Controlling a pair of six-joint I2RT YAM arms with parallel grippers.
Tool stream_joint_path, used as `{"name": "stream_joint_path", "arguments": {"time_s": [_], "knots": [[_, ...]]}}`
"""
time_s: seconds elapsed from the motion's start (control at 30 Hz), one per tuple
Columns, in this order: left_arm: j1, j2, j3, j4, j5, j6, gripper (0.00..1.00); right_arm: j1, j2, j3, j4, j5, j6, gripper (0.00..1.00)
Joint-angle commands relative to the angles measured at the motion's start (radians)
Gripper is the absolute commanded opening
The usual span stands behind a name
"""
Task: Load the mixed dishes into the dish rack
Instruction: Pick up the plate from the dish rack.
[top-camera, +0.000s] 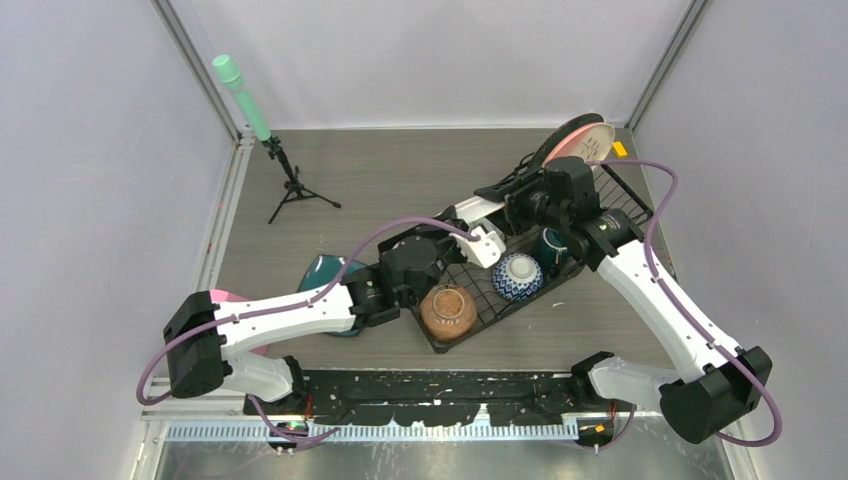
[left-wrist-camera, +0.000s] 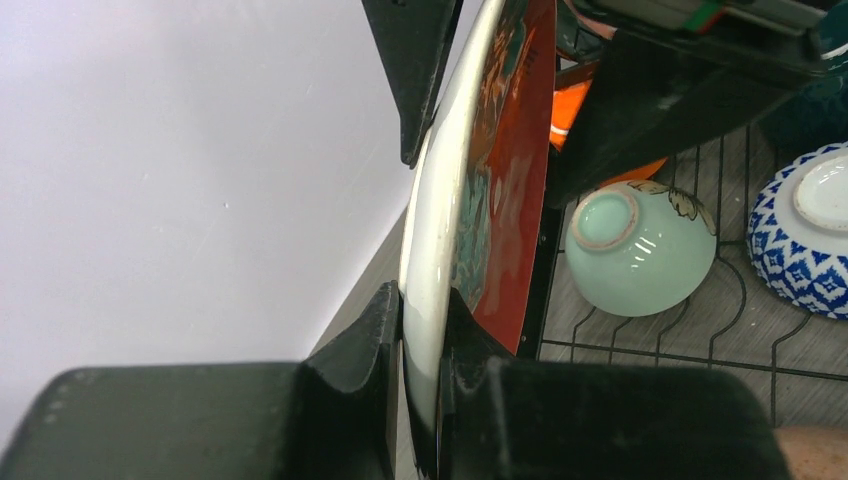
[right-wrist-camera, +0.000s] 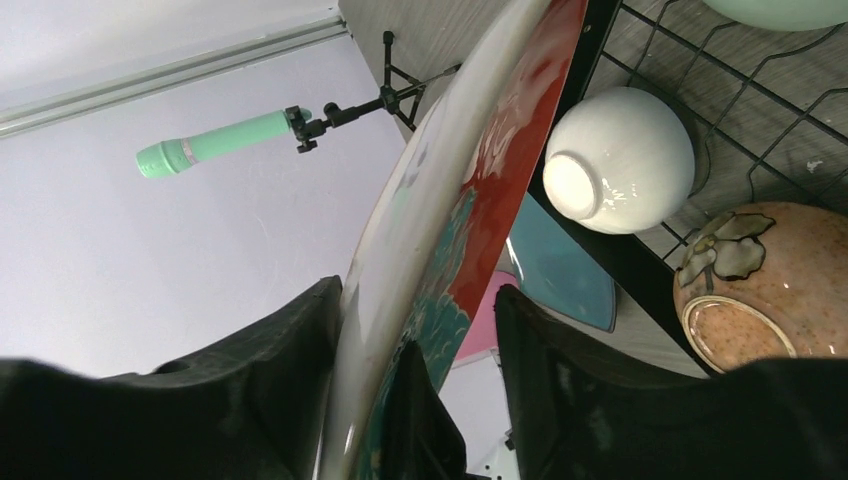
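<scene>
A red-and-teal patterned plate with a white back stands on edge at the left rim of the black wire dish rack. My left gripper is shut on its near rim. My right gripper straddles the opposite rim with its jaws open: one finger rests on the white back, the other stands clear of the painted face. Inside the rack lie a brown bowl, a blue-patterned bowl, a mint-green bowl, a white bowl, a dark teal mug and an orange mug.
Salmon and black plates stand on edge at the rack's far end. On the table left of the rack lie a dark teal plate and a pink plate, under my left arm. A mint-green cylinder on a black tripod stands far left.
</scene>
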Motion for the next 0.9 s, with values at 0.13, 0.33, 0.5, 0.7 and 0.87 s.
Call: {"name": "stream_joint_path", "arguments": {"time_s": [0.13,0.33,0.5,0.7,0.87], "knots": [[-0.018,-0.02,0.032,0.278,-0.076,0.077,0.0,0.036,-0.024,0.025,0.026,0.126,0.027,0.22],[-0.019,-0.012,0.031,0.255,-0.083,0.05,0.0,0.038,-0.07,0.008,0.04,0.199,0.011,0.01],[-0.018,-0.024,0.024,0.19,-0.058,-0.033,0.0,0.038,-0.086,0.031,0.049,0.234,-0.039,0.0],[-0.017,-0.042,0.023,0.11,0.019,-0.132,0.01,0.038,-0.094,0.06,0.074,0.244,-0.076,0.0],[0.004,-0.022,0.045,0.087,0.092,-0.194,0.0,0.038,-0.125,0.096,0.057,0.291,-0.11,0.0]]}}
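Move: My left hand already holds the plate by its rim, up over the rack; the plate's middle is about 4 cm ahead, 5 cm to its right and 5 cm below. From my open right hand, straddling the rim, that middle is roughly 2 cm ahead and 6 cm below. About 20 cm beneath my right hand are the green bowl, 7 cm back and 3 cm right, the white bowl, 11 cm back and 14 cm left, and the orange mug, 7 cm right. I shut my right fingers from half open onto the plate's rim, pinching it between the pads while my left hand keeps its hold. Then I carry the plate a little to the right with both hands, about 1.5 cm, my left hand also sinking about as far. My right wrist turns some 5 degrees clockwise and rolls slightly, its left side dipping. ##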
